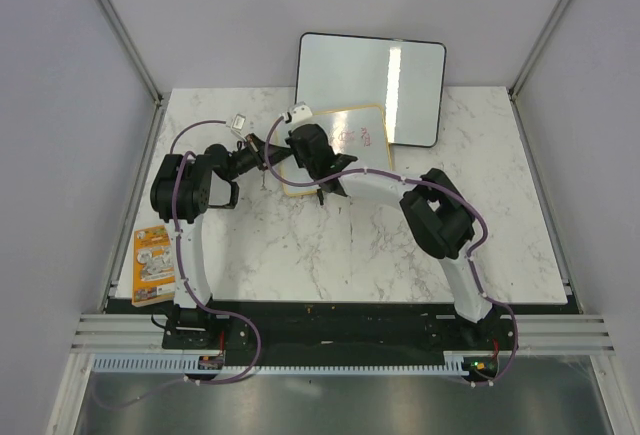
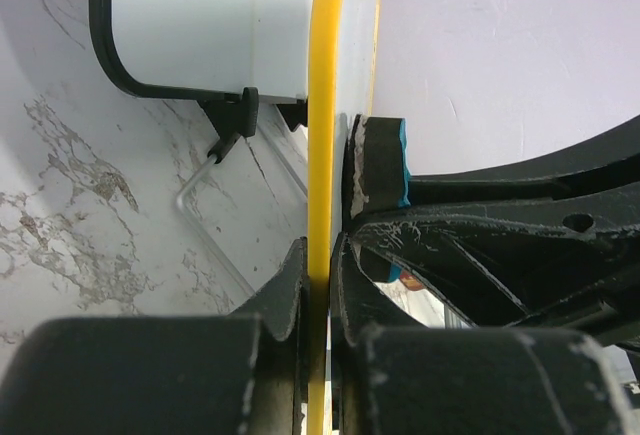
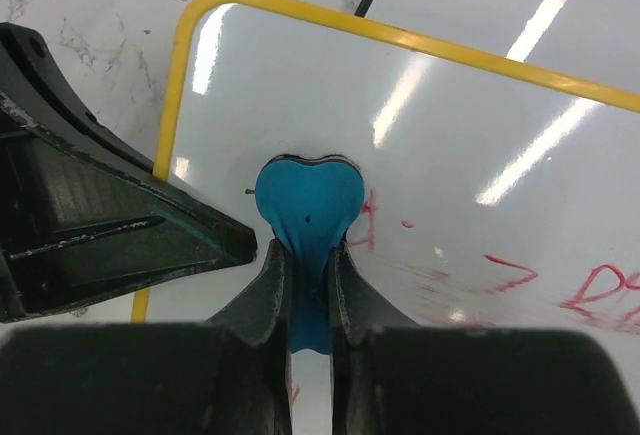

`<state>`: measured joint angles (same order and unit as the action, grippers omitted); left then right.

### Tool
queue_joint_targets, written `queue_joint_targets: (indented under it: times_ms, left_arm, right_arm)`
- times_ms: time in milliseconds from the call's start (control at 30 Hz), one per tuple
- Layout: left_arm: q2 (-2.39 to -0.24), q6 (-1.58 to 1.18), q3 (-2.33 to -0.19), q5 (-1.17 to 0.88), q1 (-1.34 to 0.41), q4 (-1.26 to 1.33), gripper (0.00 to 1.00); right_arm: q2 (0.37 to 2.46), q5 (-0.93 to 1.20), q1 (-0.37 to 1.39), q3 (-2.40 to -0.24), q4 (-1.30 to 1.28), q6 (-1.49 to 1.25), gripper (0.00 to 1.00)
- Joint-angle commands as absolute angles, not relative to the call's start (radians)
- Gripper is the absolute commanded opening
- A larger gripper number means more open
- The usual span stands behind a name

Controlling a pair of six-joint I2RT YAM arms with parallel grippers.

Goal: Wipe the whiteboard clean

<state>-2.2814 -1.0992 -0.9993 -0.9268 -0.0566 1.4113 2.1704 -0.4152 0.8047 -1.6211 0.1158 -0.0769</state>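
Observation:
The whiteboard (image 1: 345, 145) with its yellow frame stands at the back middle of the marble table, with red marks (image 3: 600, 290) on its right half. In the left wrist view the whiteboard (image 2: 325, 105) shows edge-on, and my left gripper (image 2: 327, 265) is shut on its frame at the left edge. My right gripper (image 3: 308, 275) is shut on a blue eraser (image 3: 310, 200), which presses flat on the whiteboard (image 3: 450, 105) near its upper left corner. Faint red smears lie just right of the eraser. From above, both grippers (image 1: 262, 151) (image 1: 315, 155) meet at the board's left side.
A larger black-framed white board (image 1: 372, 85) leans behind the small one, overlapping its right corner. An orange packet (image 1: 153, 265) lies at the table's left edge. A black foot (image 2: 235, 125) and a clear plastic piece (image 2: 215, 215) sit behind the small board. Grey walls close in the table.

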Motion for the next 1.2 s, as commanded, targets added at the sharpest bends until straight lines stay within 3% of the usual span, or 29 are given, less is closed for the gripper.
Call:
queue_joint_targets:
  times_ms: [0, 267, 733, 933, 1167]
  left_arm:
    - [-2.304, -1.042, -0.983, -1.016, -0.081, 1.663, 0.02]
    - [-2.303, -1.04, -0.983, -1.017, -0.081, 1.663, 0.02]
    - [-2.303, -1.04, -0.977, -1.009, -0.08, 1.663, 0.02]
    - [-2.303, -1.042, -0.982, -1.009, -0.078, 1.663, 0.02]
    - [-2.304, -1.043, -0.982, -1.012, -0.078, 1.663, 0.02]
  right_arm:
    - [2.292, -0.229, 0.839, -1.635, 0.003, -0.075, 0.0]
    - [2.261, -0.373, 0.799, -1.522, -0.029, -0.161, 0.0]
    - [2.04, -0.373, 0.454, -1.197, 0.083, -0.272, 0.0]
    - [2.071, -0.27, 0.472, -1.23, 0.074, -0.265, 0.0]
    - [2.146, -0.336, 0.676, -1.382, 0.017, -0.183, 0.0]
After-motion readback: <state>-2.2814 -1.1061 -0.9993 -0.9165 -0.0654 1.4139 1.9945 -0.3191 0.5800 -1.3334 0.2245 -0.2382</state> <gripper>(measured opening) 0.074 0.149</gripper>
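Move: My right hand already holds the blue eraser against the whiteboard. The main red writing left lies about 19 cm to its right and 4 cm farther out, roughly level. A small red mark sits some 3 cm to its right, smeared strokes about 6 cm right and 1 cm out, and the board's right edge roughly 24 cm right and 5 cm out. From my left hand, gripping the board's left edge, that main writing is about 20 cm right, 4 cm ahead and level. I nudge the eraser about 1 cm further left towards my left fingers. Then I sweep it right along the board's face for some 15 cm, drifting about 3 cm forward past the smeared strokes towards the main writing, rolling the hand's left side up about 15 degrees and turning slightly clockwise. Last, I start back left by nearly 2 cm, still gripping the eraser, while my left hand keeps the board's left edge pinched. ##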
